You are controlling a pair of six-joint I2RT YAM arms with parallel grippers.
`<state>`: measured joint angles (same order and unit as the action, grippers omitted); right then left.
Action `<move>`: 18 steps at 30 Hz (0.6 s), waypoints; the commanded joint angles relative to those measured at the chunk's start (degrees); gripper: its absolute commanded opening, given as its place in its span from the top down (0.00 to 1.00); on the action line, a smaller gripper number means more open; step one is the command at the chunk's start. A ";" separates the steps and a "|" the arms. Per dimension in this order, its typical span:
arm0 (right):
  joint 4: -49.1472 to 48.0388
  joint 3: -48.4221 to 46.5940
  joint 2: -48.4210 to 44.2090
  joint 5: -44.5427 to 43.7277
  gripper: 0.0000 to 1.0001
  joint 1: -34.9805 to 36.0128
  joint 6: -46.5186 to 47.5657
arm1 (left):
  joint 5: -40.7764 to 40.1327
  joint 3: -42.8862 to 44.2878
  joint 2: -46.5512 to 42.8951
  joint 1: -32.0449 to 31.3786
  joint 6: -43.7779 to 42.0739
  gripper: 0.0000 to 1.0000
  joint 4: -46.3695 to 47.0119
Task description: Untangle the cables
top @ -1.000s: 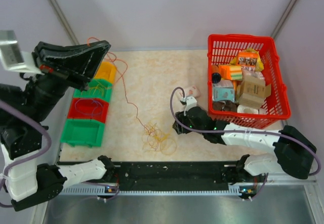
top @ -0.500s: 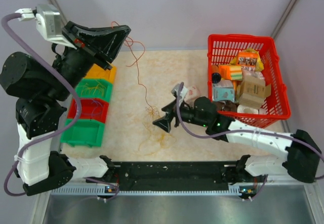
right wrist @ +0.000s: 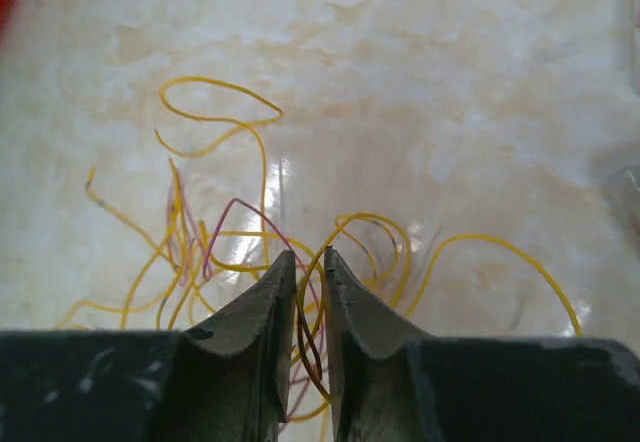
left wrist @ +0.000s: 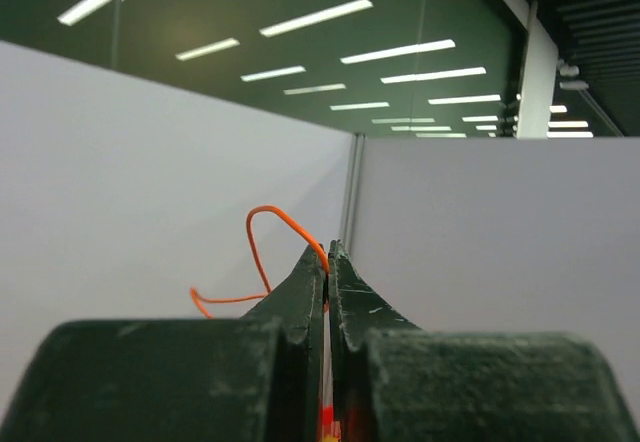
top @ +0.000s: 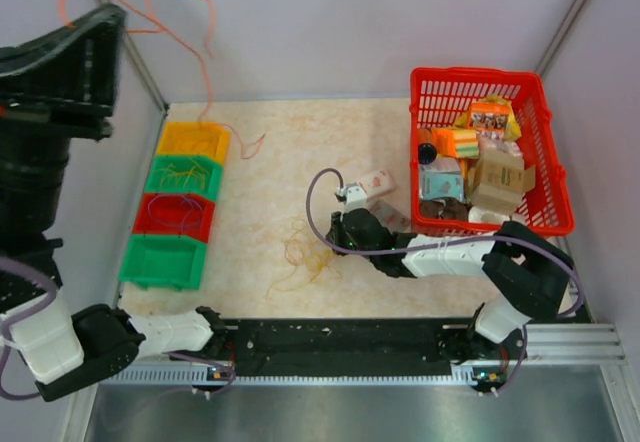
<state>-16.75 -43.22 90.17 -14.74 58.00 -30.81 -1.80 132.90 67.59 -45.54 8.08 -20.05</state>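
A tangle of thin yellow and reddish cables lies on the marble table top. My right gripper is low over it. Its jaws stand a narrow gap apart, with a yellow and a dark red strand running between them. One long orange cable hangs free of the tangle, its lower end by the orange bin. My left gripper is raised high at the upper left and shut on that cable's top end.
A column of bins stands at the left: orange, green, red, green, some holding sorted strands. A red basket of packaged goods stands at the right. A small white packet lies just left of it.
My left arm rose further and drew the orange cable out of the tangle. My right gripper closed down over the tangle to a narrow gap around strands.
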 commanded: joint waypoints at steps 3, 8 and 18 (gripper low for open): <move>2.42 0.42 -7.36 -1.26 0.64 0.36 1.80 | -6.28 -5.25 -4.83 0.01 -4.48 1.00 5.03; 0.58 3.76 -11.07 4.98 0.44 0.19 5.66 | -13.82 -17.31 -5.37 0.10 -3.33 1.00 -3.49; 4.88 1.74 -13.96 13.07 0.30 2.74 6.47 | -25.19 -38.48 -4.40 4.30 -9.58 1.00 -4.30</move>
<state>-13.32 -39.77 79.57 -4.25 59.31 -24.58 -22.17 101.41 63.96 -44.77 1.32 -24.34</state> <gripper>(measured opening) 0.702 0.012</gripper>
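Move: The left hand holds the orange cable high up; the yellow bin lies about 34 cm ahead of it, 14 cm to its left and 72 cm below, with the green bin of yellow strands 26 cm ahead, 17 cm left, and the red bin 17 cm ahead, 19 cm left, equally low. The right hand pinches strands of the yellow tangle, centred about 4 cm back, 7 cm left and 4 cm below; the red-and-white packet lies 13 cm ahead and 10 cm right. Keeping the orange cable pinched in shut fingers, the left hand first swings some 5 cm left and slightly back, then reverses into a fast sweep down and forward with some drift to the right, ending about 19 cm lower and nearer the yellow bin, its fingers tipping from steeply upward to nearly level. Meanwhile the right hand dips a little and spreads its nearly closed fingers wide to let go of the yellow strands, rises some 5 cm off its low point, then eases back over the tangle, turning slightly counter-clockwise. ##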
